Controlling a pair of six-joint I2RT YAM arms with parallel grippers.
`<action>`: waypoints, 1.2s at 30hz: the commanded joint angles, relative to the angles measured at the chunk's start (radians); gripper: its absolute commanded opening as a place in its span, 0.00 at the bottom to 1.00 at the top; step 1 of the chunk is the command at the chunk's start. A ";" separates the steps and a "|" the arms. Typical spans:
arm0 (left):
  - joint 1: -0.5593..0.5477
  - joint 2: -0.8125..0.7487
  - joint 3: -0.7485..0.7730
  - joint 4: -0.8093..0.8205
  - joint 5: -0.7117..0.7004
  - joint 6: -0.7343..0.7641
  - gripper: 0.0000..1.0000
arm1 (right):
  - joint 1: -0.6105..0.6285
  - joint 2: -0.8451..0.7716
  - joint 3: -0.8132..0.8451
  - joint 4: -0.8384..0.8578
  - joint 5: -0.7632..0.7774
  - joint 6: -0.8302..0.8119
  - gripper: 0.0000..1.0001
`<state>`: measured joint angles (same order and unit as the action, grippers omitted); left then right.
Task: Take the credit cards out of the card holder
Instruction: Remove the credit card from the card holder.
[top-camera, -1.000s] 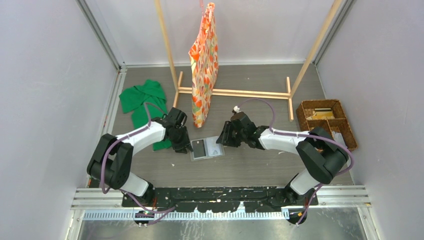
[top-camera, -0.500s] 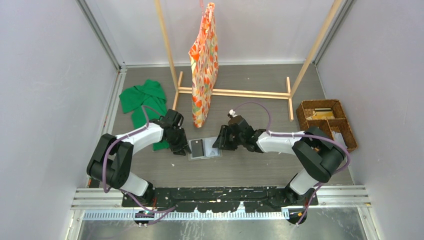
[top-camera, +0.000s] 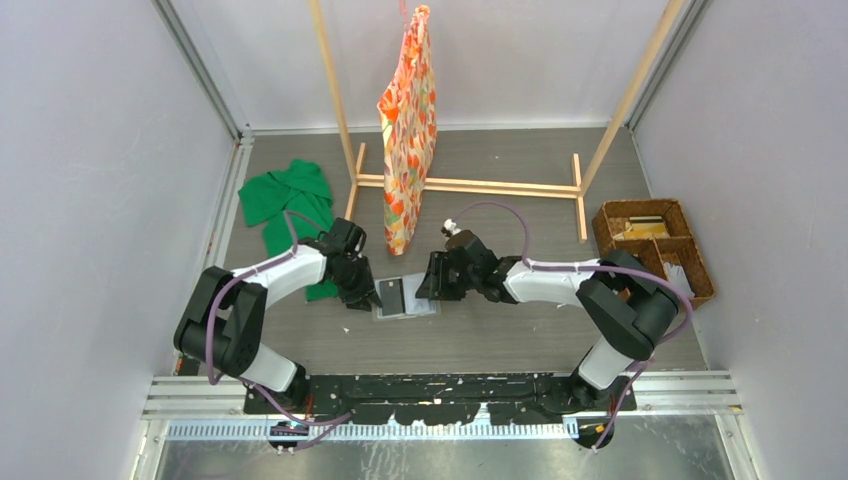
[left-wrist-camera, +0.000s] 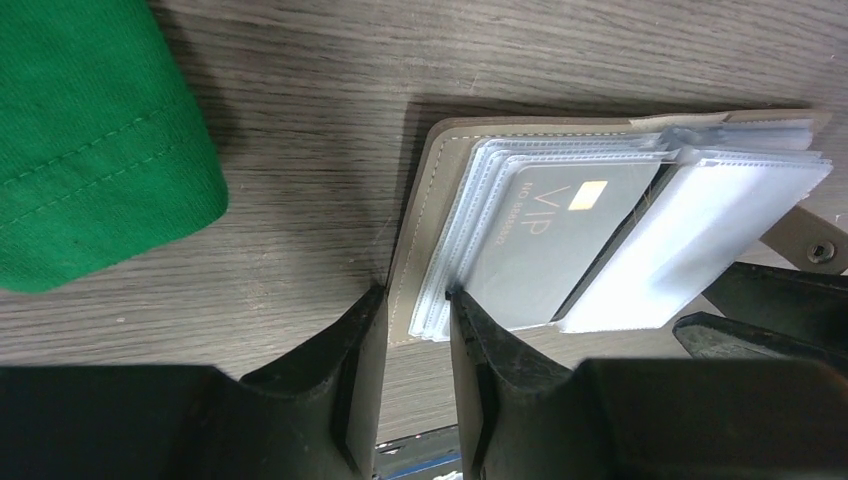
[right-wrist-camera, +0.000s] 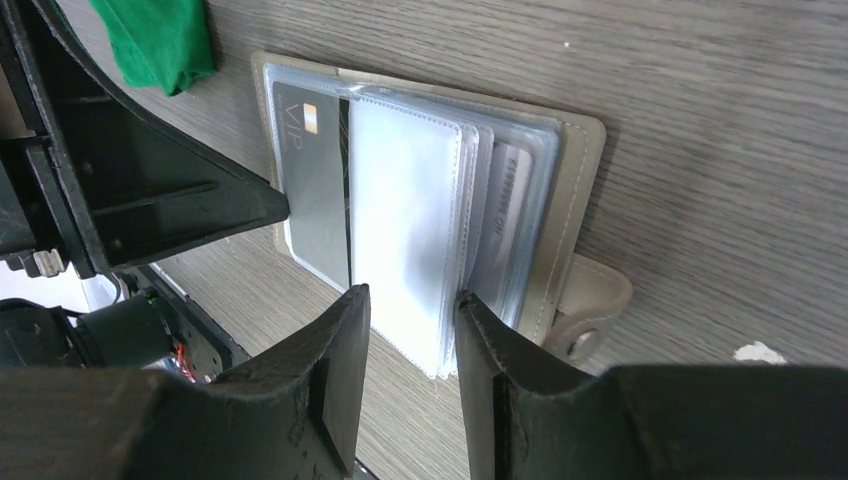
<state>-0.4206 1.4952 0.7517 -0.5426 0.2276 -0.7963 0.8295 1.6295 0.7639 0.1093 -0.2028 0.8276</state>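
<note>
The grey card holder (top-camera: 405, 298) lies open on the table between both arms. Its translucent sleeves fan out, and a grey VIP credit card (left-wrist-camera: 560, 240) sits in a left sleeve. My left gripper (left-wrist-camera: 415, 300) stands part open astride the holder's left cover edge (left-wrist-camera: 430, 180); one fingertip is outside the cover, the other touches the sleeve stack by the card. My right gripper (right-wrist-camera: 410, 295) is part open too, its tips either side of a raised bundle of pale sleeves (right-wrist-camera: 410, 220). Printed text of another card (right-wrist-camera: 508, 210) shows through the right-hand sleeves.
A green cloth (top-camera: 285, 205) lies just left of my left gripper (top-camera: 372, 297). Behind the holder stands a wooden rack (top-camera: 465, 185) with a hanging orange patterned cloth (top-camera: 408, 130). A brown wicker basket (top-camera: 655, 245) sits at the far right. The holder's snap tab (right-wrist-camera: 595, 320) sticks out beside my right gripper (top-camera: 425, 290).
My right gripper has slid left onto the card holder's sleeves. The holder has shifted slightly left against my left gripper. The left arm has barely moved.
</note>
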 joint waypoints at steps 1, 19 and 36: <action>-0.009 0.053 -0.020 0.019 -0.084 0.030 0.32 | 0.048 0.009 0.097 0.068 -0.058 -0.011 0.41; 0.134 -0.160 0.116 -0.296 -0.215 0.063 0.31 | 0.136 0.167 0.343 0.062 -0.136 -0.045 0.41; 0.125 -0.300 0.009 -0.075 0.025 -0.019 0.34 | 0.007 0.144 0.247 -0.011 -0.063 -0.011 0.38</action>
<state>-0.2729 1.1439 0.8131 -0.7456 0.1722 -0.7818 0.8597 1.7569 1.0168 0.0864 -0.2577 0.7723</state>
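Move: The white sleeves' loose edge is already between the right hand's half-open fingertips; the sleeves' middle is roughly 3 cm to its left and about 1 cm below, level fore and aft. The grey VIP card lies 7 cm to that hand's left, level with it and 1 cm lower. From the left hand, at the holder's left edge, the white sleeves lie about 9 cm right and 2 cm ahead. The green cloth's near end is some 13 cm left, 5 cm ahead of the left hand. Leftward and up in an arc, the right hand sweeps the sleeves over towards the holder's left half, about 11 cm, turning counter-clockwise some 15 degrees, then eases back right and forward without its fingers closing. The left hand comes free of the holder's left edge, clearing away left and up by about 9 cm, then swings partway back right, still raised. ##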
